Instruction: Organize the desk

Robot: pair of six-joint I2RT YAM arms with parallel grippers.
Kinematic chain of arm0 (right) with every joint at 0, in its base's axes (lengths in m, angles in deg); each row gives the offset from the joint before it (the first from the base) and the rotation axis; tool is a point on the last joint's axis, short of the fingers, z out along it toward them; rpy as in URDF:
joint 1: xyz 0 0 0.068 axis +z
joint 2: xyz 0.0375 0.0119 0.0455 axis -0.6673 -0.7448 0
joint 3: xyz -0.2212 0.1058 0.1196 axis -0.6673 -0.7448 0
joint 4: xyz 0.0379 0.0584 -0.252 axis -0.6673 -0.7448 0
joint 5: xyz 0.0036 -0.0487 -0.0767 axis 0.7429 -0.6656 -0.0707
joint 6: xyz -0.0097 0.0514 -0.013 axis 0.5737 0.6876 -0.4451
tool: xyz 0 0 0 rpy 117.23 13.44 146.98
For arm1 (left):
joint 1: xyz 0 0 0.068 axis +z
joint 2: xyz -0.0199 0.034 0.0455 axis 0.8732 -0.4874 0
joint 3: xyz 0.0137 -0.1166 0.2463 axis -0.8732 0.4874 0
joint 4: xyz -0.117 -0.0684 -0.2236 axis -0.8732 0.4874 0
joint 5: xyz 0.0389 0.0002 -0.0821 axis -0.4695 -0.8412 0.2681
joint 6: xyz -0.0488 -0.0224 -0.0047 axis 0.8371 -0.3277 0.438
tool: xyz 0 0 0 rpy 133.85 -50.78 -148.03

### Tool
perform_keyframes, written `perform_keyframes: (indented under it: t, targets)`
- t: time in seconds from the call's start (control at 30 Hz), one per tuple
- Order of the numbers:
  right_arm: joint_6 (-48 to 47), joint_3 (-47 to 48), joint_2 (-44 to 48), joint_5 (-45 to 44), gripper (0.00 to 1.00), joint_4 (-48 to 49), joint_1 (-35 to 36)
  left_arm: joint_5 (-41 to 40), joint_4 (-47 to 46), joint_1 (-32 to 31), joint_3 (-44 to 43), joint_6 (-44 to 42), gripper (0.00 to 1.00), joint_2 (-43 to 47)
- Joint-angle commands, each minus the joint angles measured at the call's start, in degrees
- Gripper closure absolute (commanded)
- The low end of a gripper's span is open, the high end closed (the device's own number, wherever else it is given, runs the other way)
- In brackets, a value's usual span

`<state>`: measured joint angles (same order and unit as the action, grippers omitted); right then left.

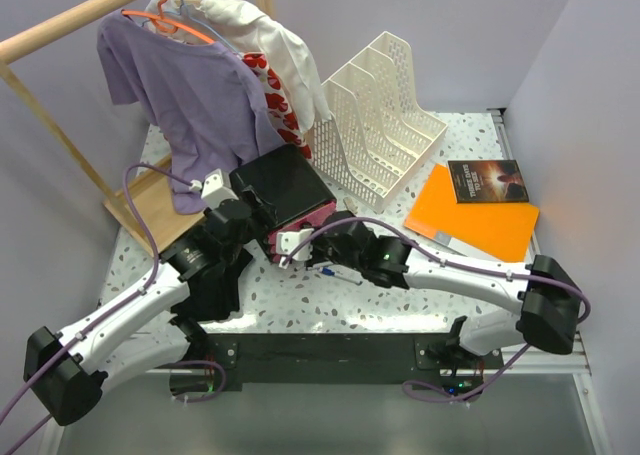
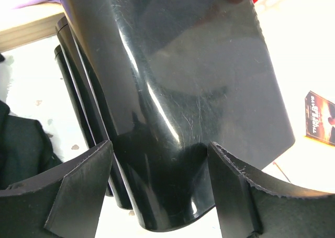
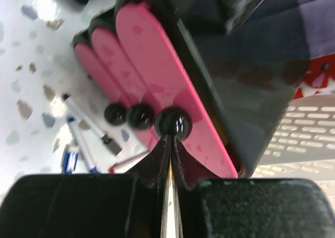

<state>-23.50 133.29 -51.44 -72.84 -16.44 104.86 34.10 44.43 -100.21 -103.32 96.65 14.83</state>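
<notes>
On the white speckled desk stands a glossy black drawer box with three pink drawers, each with a black knob. My left gripper is open. Its fingers straddle the box's black shell from the left side, and I cannot tell whether they touch it. My right gripper is shut, with only a hairline slit between the fingers. Its tips touch the underside of the nearest drawer's knob. In the top view it sits at the box's front.
Several pens lie on the desk beside the drawers. A white mesh file rack stands behind, with an orange folder and a dark book to the right. A purple shirt hangs over the wooden rack base.
</notes>
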Motion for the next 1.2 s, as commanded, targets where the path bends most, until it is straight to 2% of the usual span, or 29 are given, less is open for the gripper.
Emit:
perform_keyframes:
  t: [0.0, 0.17, 0.27, 0.3, 0.33, 0.43, 0.47, 0.53, 0.63, 0.7, 0.8, 0.9, 1.03, 1.17]
  targets:
    - [3.86, 3.26, -3.25, -3.30, 0.87, 8.06, -0.60, 6.36, 2.26, -0.70, 2.37, -0.69, 0.27, -1.24]
    - [9.05, 7.04, -5.99, -0.77, 0.84, 6.15, -4.99, 6.36, 2.26, -0.70, 2.01, -0.69, 0.27, -0.36]
    - [11.51, 8.53, -4.76, 4.41, 0.82, 2.91, -7.71, 6.28, 2.44, -0.70, 1.49, -0.78, 0.27, 0.08]
    - [11.69, 8.80, -4.06, 8.51, 0.80, 1.67, -8.59, 6.10, 2.53, -0.62, 1.31, -0.95, 0.26, 0.25]
    - [11.00, 9.93, -3.27, 10.55, 0.74, -0.26, -8.86, 6.01, 2.53, -0.61, 0.79, -1.30, 0.26, 0.43]
    - [7.31, 14.23, -0.72, 20.19, 0.69, -11.32, -9.56, 5.13, 3.14, -0.61, -0.62, -2.27, 0.23, 0.87]
    - [6.17, 15.38, 0.16, 22.85, 0.65, -17.61, -10.00, 4.96, 3.14, -0.61, -1.06, -2.62, 0.23, 1.04]
    - [5.54, 17.05, 1.30, 28.38, 0.63, -21.53, -10.79, 4.08, 3.84, -0.61, -2.37, -3.32, 0.20, 1.22]
    - [8.07, 16.11, 2.98, 31.40, 0.58, -24.97, -11.50, 2.85, 5.07, -0.61, -4.22, -3.50, 0.16, 1.13]
    - [10.89, 14.43, 4.03, 32.98, 0.51, -24.10, -12.02, 2.93, 5.34, -0.53, -4.75, -3.59, 0.15, 1.22]
    - [21.05, 10.22, 5.08, 34.21, 0.36, -19.80, -14.04, 3.55, 5.34, -0.53, -5.19, -3.24, 0.13, 1.66]
    - [29.84, 6.96, 5.18, 34.83, 0.26, -14.97, -17.11, 3.90, 5.43, -0.61, -5.46, -3.50, 0.08, 2.79]
    - [41.99, 2.92, 3.69, 32.29, 0.23, -7.76, -21.07, 4.25, 5.43, -0.53, -5.63, -6.83, 0.02, 4.29]
    - [52.37, -2.44, 3.77, 29.13, 0.22, 1.55, -22.22, 5.57, 4.81, -0.53, -5.11, -10.96, 0.00, 6.75]
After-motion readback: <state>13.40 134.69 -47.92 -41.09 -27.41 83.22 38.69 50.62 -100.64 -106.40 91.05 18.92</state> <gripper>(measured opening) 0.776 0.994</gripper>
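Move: My right hand has its shut fingertips on the top drawer's knob, some 2 cm ahead and 2 cm left, with that drawer still a little out. The blue pens lie on the desk about 7 cm right, 1 cm back and 14 cm down; the black marker is 5 cm left of them. My left hand straddles the drawer unit's near-left corner, its middle about 8 cm ahead, 6 cm right and 7 cm below. I keep pressing my right fingertips forward and a little left, about 4 cm, against the top drawer's front to shut it, then pull back some 6 cm while rising 5. From there I swing down, forward and right over the blue pens, opening wide and tipping the fingers some 45 degrees downward. My left hand lets go of the unit's corner, spreading fully and easing 2 cm up and back. ##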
